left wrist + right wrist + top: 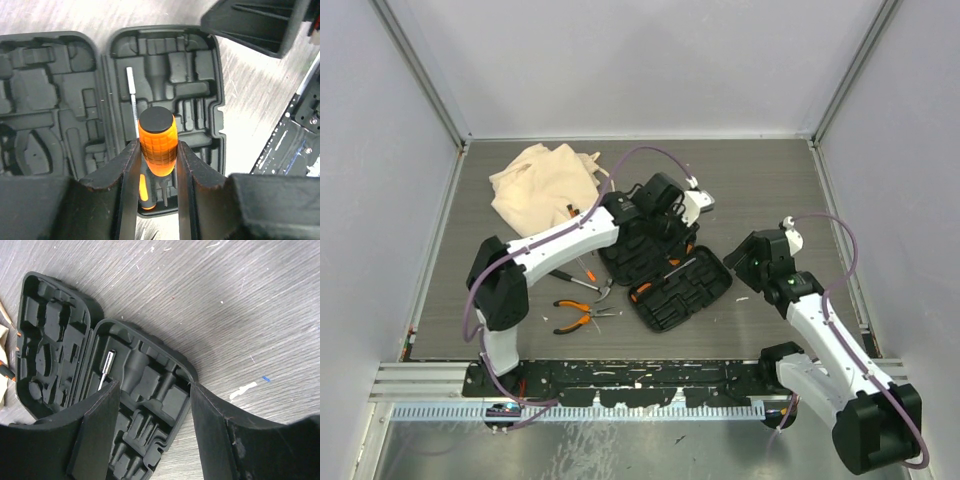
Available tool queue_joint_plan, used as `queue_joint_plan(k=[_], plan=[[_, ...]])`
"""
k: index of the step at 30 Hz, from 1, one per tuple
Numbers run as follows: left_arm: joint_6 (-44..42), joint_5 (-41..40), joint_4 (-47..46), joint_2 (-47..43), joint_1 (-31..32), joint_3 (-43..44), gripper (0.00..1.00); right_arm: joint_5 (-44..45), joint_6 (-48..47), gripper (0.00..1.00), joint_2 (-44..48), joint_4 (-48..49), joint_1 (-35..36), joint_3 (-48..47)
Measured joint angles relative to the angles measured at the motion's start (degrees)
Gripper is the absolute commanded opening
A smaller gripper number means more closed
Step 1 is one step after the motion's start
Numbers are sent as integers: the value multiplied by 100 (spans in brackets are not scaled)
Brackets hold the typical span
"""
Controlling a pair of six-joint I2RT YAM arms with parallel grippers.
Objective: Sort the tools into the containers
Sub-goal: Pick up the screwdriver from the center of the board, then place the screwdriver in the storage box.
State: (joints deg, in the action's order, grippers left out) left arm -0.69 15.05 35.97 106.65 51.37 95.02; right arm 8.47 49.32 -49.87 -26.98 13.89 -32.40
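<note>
The black tool case (670, 285) lies open mid-table, both moulded halves up. My left gripper (157, 146) hangs over it, shut on the orange handle of a screwdriver (157, 135) held upright. Below it, another orange-and-black screwdriver (144, 192) lies in a slot of the case (165, 60). My right gripper (150, 430) stands open above the case's right half (150, 385), with nothing between its fingers. Pliers (582, 316), a hammer (588, 286) and a small screwdriver (590, 273) lie on the table left of the case. The beige bag (540, 185) sits at the back left.
The left arm (555, 245) reaches across the loose tools towards the case. The right arm (820, 325) stands at the case's right. Grey walls close the table on three sides, and a metal rail (620, 385) runs along the near edge.
</note>
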Motion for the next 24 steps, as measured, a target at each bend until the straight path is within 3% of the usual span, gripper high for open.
queue_joint_plan(k=[12, 24], plan=[[-400, 195, 557, 599, 240, 505, 27, -789, 295, 63, 190, 236, -745, 608], [-546, 236, 610, 1196, 280, 876, 28, -1110, 313, 63, 197, 339, -848, 640]])
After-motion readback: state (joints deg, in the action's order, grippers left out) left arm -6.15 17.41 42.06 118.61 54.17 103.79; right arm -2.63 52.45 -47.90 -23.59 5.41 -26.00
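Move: The case's near tray, over which I already hold the screwdriver in my left hand, has its middle about 13 cm below that hand, roughly 4 cm back and 1 cm to the right. The screwdriver already lying in the tray is some 2 cm to my left hand's left, level fore and aft and 13 cm down. The case's far tray lies about 7 cm ahead and 7 cm left, equally low. From my idle right hand, the near tray's middle is around 14 cm left, 4 cm back and 7 cm below. I lower the held screwdriver about 5 cm towards the near tray with my left hand, first easing back some 2 cm and slightly right, then sinking nearly straight down and drifting right again at the end. The fingers keep their grip on its orange handle while the wrist turns about 10 degrees, partly clockwise. My open right hand also settles about 2.5 cm lower, rolling its left side up about 10 degrees. ##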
